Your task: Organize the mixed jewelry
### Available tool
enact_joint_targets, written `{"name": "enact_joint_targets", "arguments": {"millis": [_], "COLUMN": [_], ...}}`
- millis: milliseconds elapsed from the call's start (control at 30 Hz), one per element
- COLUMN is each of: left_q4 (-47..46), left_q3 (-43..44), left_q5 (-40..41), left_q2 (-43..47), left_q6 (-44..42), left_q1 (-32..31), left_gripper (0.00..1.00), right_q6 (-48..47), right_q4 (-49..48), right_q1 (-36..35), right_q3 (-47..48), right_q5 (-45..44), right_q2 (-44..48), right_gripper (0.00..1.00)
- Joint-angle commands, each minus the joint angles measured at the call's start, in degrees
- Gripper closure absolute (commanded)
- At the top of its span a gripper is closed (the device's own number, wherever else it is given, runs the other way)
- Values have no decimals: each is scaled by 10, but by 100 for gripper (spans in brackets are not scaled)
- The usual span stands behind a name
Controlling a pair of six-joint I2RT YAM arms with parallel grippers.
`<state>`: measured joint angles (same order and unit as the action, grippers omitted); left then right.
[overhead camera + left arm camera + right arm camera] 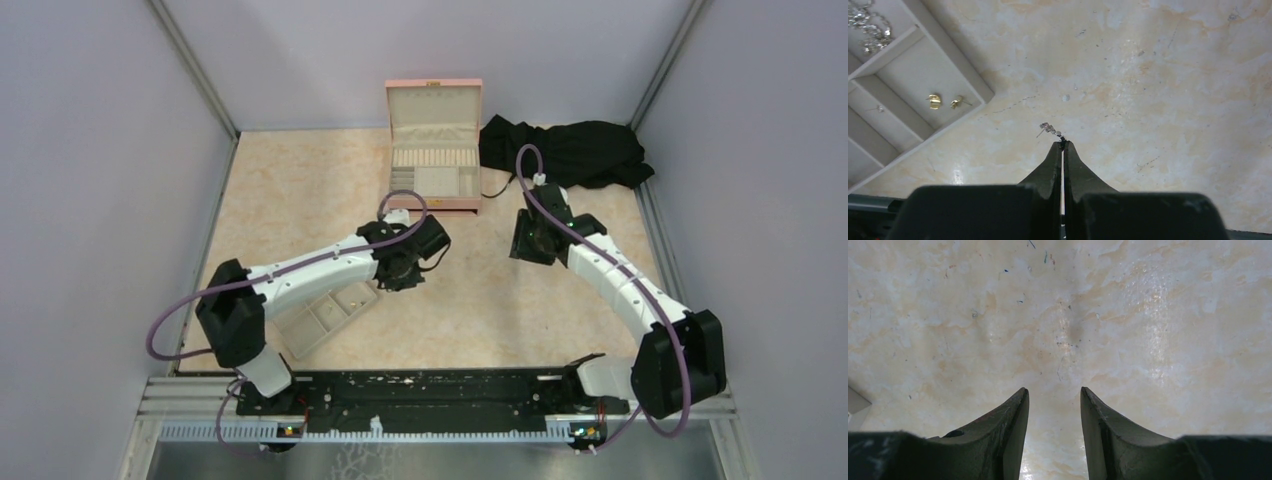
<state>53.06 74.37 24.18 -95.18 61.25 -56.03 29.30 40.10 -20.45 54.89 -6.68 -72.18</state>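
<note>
In the left wrist view, my left gripper [1063, 142] is shut, its tips pinching a tiny silver jewelry piece [1050, 129] that sticks out up and left over the marbled table. The beige tray [975, 80] lies at the upper left. One compartment holds two gold pieces [934, 101], another a sparkly silver chain [869, 24], and a third a tiny stud [880, 108]. From above, the left gripper [400, 274] is just right of the tray [322, 318]. My right gripper [1054, 392] is open over bare table with nothing between its fingers; from above the right gripper [528, 250] hangs right of centre.
A pink box with cream lining [433, 150] stands open at the back centre. A black cloth [572, 150] lies bunched to its right. Grey walls close in the table on both sides, and a black rail [420, 395] runs along the near edge.
</note>
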Motion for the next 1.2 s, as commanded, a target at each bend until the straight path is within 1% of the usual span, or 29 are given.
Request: {"name": "enact_joint_targets", "arguments": {"millis": [0,133,400,600,800,833,933,967,1033,1167], "left_q4": [72,105,103,84,73,71,69,69,68,71], "left_q3": [-5,-49,-185,-246,-270,-273,-271,-268,-260,-228], "left_q5": [19,2,-41,-58,-52,-52,-52,-51,-46,-29], "left_q2": [32,74,187,206,208,207,205,206,206,202], "left_q6": [17,32,44,42,55,55,49,46,35,4], "left_q1": [21,58,156,191,203,205,210,212,217,228], "left_gripper": [100,100,100,100,100,95,73,67,64,64], "right_q6": [-6,-8,-8,-8,-7,-7,-8,-8,-7,-7], "right_q4": [-18,-20,-30,-31,-32,-32,-34,-34,-35,-35], "right_q1": [4,4,4,4,4,4,4,4,4,4], "right_q3": [26,30,33,37,37,36,35,36,35,36], "right_q5": [5,7,22,27,29,29,29,29,28,26], "right_q2": [-8,-14,-29,-37,-39,-39,-39,-39,-39,-39], "right_gripper": [58,58,58,58,58,58,58,58,58,58]}}
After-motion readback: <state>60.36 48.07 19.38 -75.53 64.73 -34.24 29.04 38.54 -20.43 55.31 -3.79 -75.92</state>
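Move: The left gripper holds a silver earring. Its goal, the narrow middle compartment of the divided tray, lies about 17 cm to the left, 5 cm back and 8 cm below. The gold earrings lie in the next compartment, some 12 cm left and 1 cm back; the silver necklace behind them is roughly 16 cm left and 4 cm ahead, all about 8 cm down. From the right gripper, the middle compartment is some 42 cm left, 11 cm back and 10 cm down. Carry the silver earring with the left gripper about 17 cm to the left, almost level at first, then curving back and sinking some 5 cm over the tray's narrow middle compartment, past the gold earrings. Turn the wrist about 25 degrees counter-clockwise on the way and tip the fingers down steeper, then stop and open them partway to let go. ##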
